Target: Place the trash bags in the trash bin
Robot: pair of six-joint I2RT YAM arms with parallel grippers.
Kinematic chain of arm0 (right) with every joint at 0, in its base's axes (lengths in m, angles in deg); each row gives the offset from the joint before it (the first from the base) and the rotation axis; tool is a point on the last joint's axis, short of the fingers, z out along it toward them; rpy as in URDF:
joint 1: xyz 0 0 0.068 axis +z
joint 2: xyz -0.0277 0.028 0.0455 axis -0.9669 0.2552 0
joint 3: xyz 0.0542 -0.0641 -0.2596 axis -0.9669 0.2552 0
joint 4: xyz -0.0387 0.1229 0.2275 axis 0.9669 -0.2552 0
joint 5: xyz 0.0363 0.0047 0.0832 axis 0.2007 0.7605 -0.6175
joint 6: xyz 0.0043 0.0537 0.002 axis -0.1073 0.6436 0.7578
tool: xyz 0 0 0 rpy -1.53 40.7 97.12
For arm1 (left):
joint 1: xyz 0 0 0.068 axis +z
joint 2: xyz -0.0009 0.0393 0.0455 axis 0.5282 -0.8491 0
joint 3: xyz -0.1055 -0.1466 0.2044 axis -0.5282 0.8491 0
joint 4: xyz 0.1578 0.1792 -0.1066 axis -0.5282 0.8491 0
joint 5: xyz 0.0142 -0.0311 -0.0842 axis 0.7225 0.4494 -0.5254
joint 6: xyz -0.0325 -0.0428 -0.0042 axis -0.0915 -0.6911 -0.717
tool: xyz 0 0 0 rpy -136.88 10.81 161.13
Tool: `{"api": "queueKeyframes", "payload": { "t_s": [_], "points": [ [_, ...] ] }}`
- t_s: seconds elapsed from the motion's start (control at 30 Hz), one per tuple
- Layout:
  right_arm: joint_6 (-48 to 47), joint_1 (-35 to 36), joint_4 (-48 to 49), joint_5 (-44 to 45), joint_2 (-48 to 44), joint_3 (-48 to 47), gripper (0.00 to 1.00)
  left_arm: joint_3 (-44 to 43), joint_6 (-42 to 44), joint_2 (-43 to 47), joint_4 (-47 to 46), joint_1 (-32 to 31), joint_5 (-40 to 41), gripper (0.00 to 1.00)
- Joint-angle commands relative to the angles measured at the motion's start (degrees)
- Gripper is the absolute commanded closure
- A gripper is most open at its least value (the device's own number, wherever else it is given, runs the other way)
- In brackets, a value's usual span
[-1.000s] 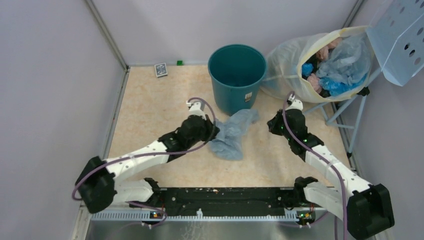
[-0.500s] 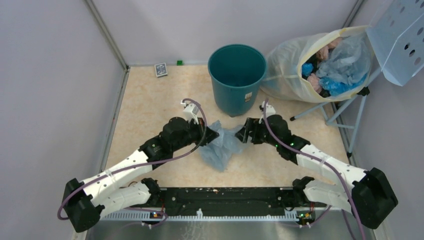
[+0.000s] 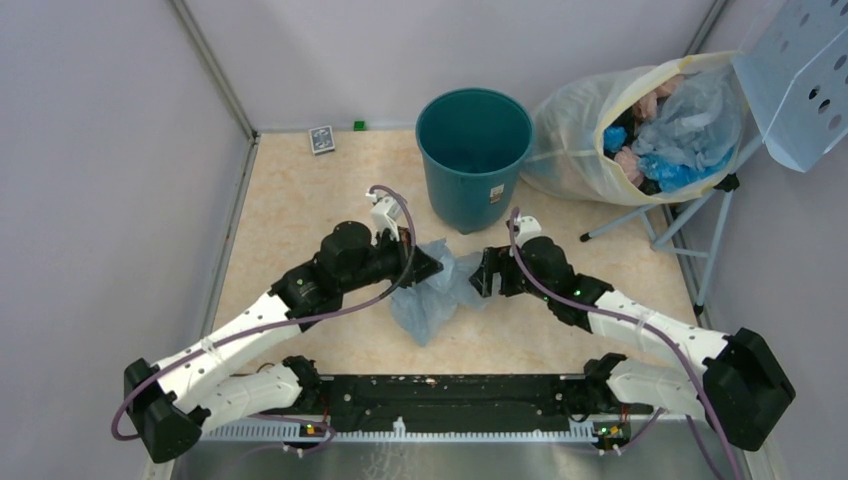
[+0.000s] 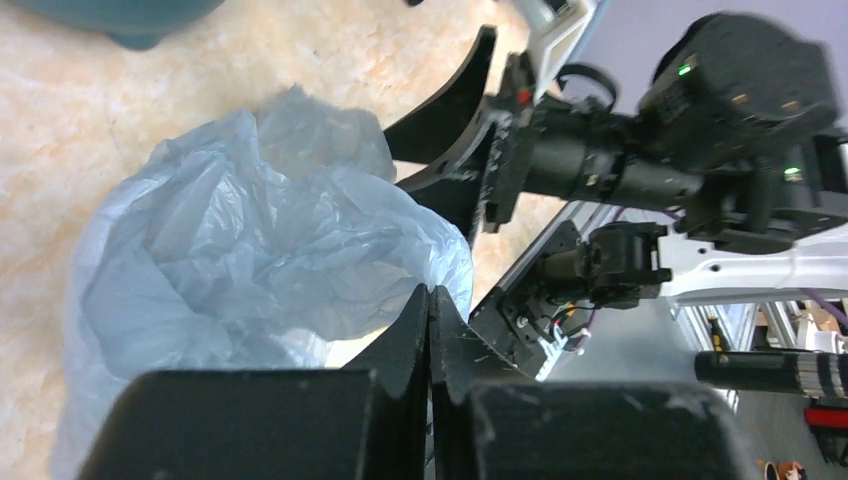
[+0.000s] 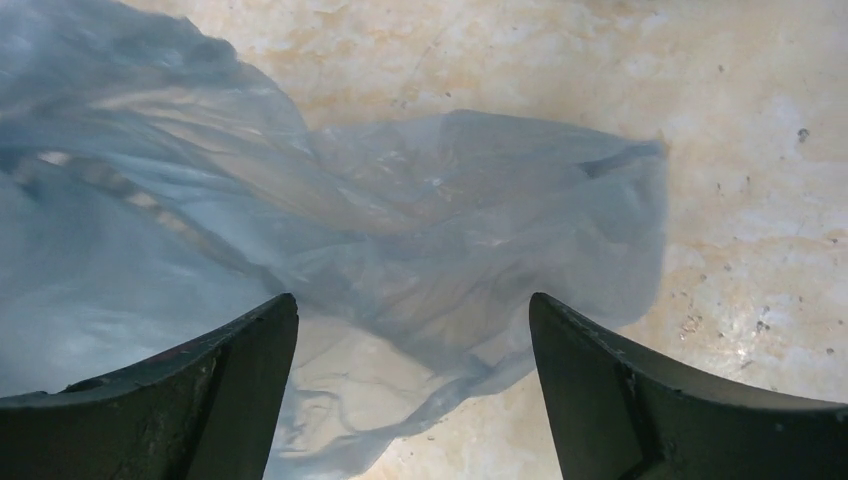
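The pale-blue trash bag (image 3: 428, 297) lies bunched on the table just in front of the dark-teal trash bin (image 3: 473, 150). My left gripper (image 3: 428, 266) is shut on the bag's upper left edge; in the left wrist view its jaws (image 4: 430, 300) are pressed together with the bag (image 4: 250, 240) spread beyond them. My right gripper (image 3: 482, 274) is open at the bag's right side, facing the left one. In the right wrist view its gripper (image 5: 412, 310) stands wide apart, with the bag (image 5: 400, 220) on the table between and ahead of the fingers. The right gripper's open fingers (image 4: 452, 190) also show in the left wrist view.
A big yellowish sack (image 3: 590, 130) stuffed with blue and pink bags leans at the back right beside a perforated blue panel (image 3: 800, 80) on a thin-legged stand (image 3: 650, 215). A small card box (image 3: 321, 139) lies at the back left. Grey walls close in both sides.
The left gripper pulled the bag leftward and toward the near edge, bunching it up. The right gripper swung left and down from beside the sack to the bag's right side.
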Motion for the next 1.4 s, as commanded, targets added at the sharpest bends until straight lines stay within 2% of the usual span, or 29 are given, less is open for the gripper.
{"api": "queueKeyframes", "payload": {
  "t_s": [0.0, 0.1, 0.27, 0.33, 0.47, 0.6, 0.7, 0.83, 0.97, 1.07, 1.17, 1.23, 1.27, 1.37],
  "points": [
    [1.03, 0.34, 1.02, 3.81, -2.60, 3.28, 0.14, -4.72, 0.15, 2.01, -0.73, 0.08, -2.10, 1.00],
    [2.36, 0.39, 1.10, 6.20, -1.42, 5.17, 0.13, -5.80, -2.03, 3.56, -3.27, 0.78, -5.70, 1.00],
    [5.15, 0.31, -4.64, 13.08, 2.97, 3.26, 0.19, -7.37, -6.65, 7.69, -9.35, 4.35, -13.73, 1.00],
    [6.70, 0.21, -7.49, 17.52, 3.57, 2.80, 0.22, -10.54, -5.18, 9.14, -6.59, 5.72, -13.30, 1.00],
    [10.05, -1.47, -10.80, 22.92, 1.79, 3.49, 0.29, -17.37, 1.46, 9.45, 6.54, 6.38, -4.51, 1.00],
    [6.09, -1.81, -8.66, 20.76, -5.21, 4.98, 0.29, -17.66, 6.33, 7.75, 12.32, 6.37, -3.71, 1.00],
    [3.21, -1.81, -8.80, 20.97, -12.15, 5.64, 0.29, -14.62, 9.13, 6.69, 13.55, 6.36, -4.23, 1.00],
    [1.12, -1.81, -11.07, 23.14, -20.32, 5.70, 0.29, -10.20, 9.89, 6.63, 13.58, 6.33, -0.24, 1.00],
    [-3.24, -1.81, -9.58, 16.43, -25.04, 5.23, 0.31, -8.10, 10.25, 7.05, 10.55, 6.36, -0.58, 1.00],
    [-6.27, -1.81, -5.53, 7.33, -25.55, 4.95, 0.39, -8.31, 11.07, 6.66, 8.84, 6.33, -2.59, 1.00],
    [-7.42, -1.74, -1.32, -0.14, -21.67, 3.77, 0.50, -8.59, 11.80, 5.83, 7.38, 6.33, -5.25, 1.00],
    [-7.39, -1.60, 1.60, -4.10, -16.86, 2.42, 0.78, -8.60, 12.16, 5.26, 6.88, 6.33, -6.53, 1.00],
    [-7.06, -1.40, 4.07, -5.08, -14.26, 1.47, 0.98, -8.68, 12.21, 4.98, 6.76, 6.37, -6.85, 1.00],
    [-6.65, -0.09, 9.78, -6.00, -6.64, -1.07, 1.00, -8.60, 12.48, 4.22, 6.03, 6.35, -8.22, 1.00]
  ]
}}
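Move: The blue trash bag hangs from the left fingers, its middle about 11 cm below them and only 1 cm ahead and 1 cm left. From the open right hand, that middle is some 9 cm to the left and 3 cm back, about level. The trash bin stands about 24 cm ahead of the right hand and 2 cm left; the full trash sack is some 26 cm ahead and 29 cm right, about 14 cm higher. Keeping its pinch on the trash bag, the left hand lifts about 16 cm, then drops most of the way back, edging left. The right hand sinks and swings right, away from the bag, climbs some 12 cm with its fingertips tilting up, then comes back left about 6 cm and shuts its fingers at the bag's right side, seeming to pinch the film. ##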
